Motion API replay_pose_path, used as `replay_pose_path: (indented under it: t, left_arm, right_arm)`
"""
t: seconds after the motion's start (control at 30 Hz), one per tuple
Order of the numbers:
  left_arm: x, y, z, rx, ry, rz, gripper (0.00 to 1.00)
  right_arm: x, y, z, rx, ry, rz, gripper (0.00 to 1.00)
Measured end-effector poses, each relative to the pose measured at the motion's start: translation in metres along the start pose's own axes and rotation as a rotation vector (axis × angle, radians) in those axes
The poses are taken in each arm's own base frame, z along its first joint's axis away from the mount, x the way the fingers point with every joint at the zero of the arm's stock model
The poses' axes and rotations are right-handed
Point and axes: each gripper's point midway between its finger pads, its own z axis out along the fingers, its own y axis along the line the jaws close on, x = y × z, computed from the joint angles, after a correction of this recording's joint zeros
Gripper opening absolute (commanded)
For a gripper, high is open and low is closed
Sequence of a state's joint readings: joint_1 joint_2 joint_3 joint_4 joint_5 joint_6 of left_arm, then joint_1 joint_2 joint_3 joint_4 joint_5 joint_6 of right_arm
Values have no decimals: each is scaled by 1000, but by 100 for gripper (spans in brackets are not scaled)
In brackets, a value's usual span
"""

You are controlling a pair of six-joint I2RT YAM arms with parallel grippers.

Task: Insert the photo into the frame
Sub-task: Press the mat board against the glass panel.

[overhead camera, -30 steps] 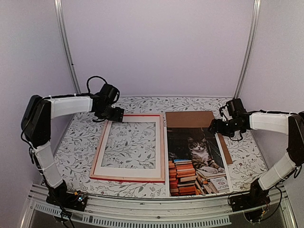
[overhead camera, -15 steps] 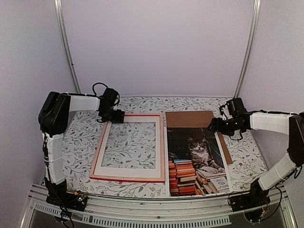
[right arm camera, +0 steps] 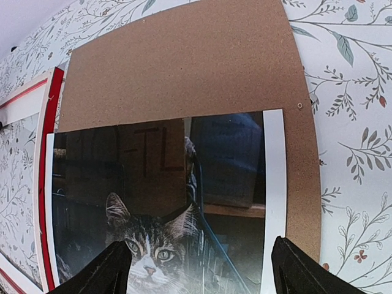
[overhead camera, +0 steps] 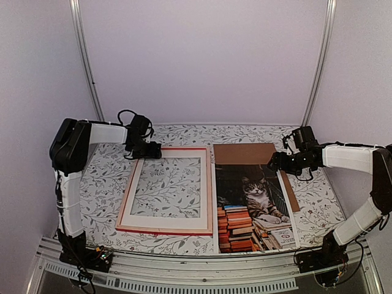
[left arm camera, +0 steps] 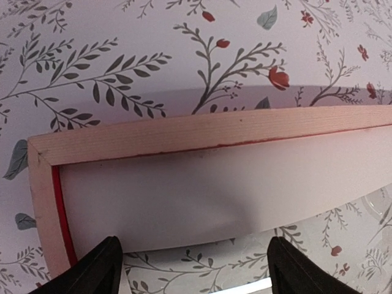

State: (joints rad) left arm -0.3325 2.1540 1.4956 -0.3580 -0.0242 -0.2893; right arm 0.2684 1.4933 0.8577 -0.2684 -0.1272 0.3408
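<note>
The frame point(overhead camera: 126, 202), red with pale wood rails, lies flat at the left of the table with a white mat board point(overhead camera: 165, 222) in it. My left gripper point(overhead camera: 150, 150) hovers open over the frame's far left corner. In the left wrist view the wooden rail point(left arm camera: 184, 131) and mat point(left arm camera: 214, 190) lie ahead of the open gripper point(left arm camera: 195, 272). The photo point(overhead camera: 251, 205) of a cat and books lies to the right on a brown backing board point(overhead camera: 245, 153). My right gripper point(overhead camera: 275, 164) hangs open over the photo's far right part, with the photo point(right arm camera: 165, 202) under the gripper point(right arm camera: 199, 272).
The table point(overhead camera: 306, 196) has a floral cloth. The backing board point(right arm camera: 184, 67) juts out beyond the photo's far and right edges. The frame's red rail point(right arm camera: 46, 135) runs close along the photo's left edge. White walls and two metal posts close the back.
The left arm's elbow has swung right, toward the table, while its gripper stayed at the frame's far left corner. The right arm, photo and frame have not moved.
</note>
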Motion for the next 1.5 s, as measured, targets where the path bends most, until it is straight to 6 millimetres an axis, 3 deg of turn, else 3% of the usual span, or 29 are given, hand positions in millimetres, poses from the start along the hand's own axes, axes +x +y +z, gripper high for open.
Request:
replay_pose_path:
  t: [0.37, 0.77, 1.03, 1.5]
  left_arm:
    - [1, -1, -2, 55, -37, -41, 84]
    - [13, 1, -43, 78, -69, -87, 84]
    - [39, 7, -34, 65, -21, -97, 84]
    - [42, 8, -33, 66, -23, -103, 84]
  right_arm:
    - [0, 0, 0, -2, 1, 3, 83]
    - [0, 1, 0, -6, 2, 5, 83]
    - [1, 1, 0, -8, 4, 7, 83]
    - [9, -2, 3, -2, 18, 10, 83]
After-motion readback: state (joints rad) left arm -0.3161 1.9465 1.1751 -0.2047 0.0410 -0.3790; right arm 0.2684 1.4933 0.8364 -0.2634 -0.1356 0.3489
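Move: The mat board lies just under the left hand, which is at its far-left corner. The board's middle is about 16 cm back, 7 cm to the right and 1 cm below. The frame's far rail is centred 3 cm ahead and 7 cm right; its left rail is centred some 16 cm back and 7 cm left. The photo lies roughly 25 cm back and 36 cm right. From the right hand, the mat board is about 38 cm left, 2 cm back and 8 cm down. Staying low at the mat board's far-left corner at first, the left hand rolls its left side down about 5 degrees. It then hops back about 5 cm and slightly left along the board, rising some 3 cm and coming down again so that its left fingertip rests on the left strip, just inside the frame. The fingers stay wide open. ##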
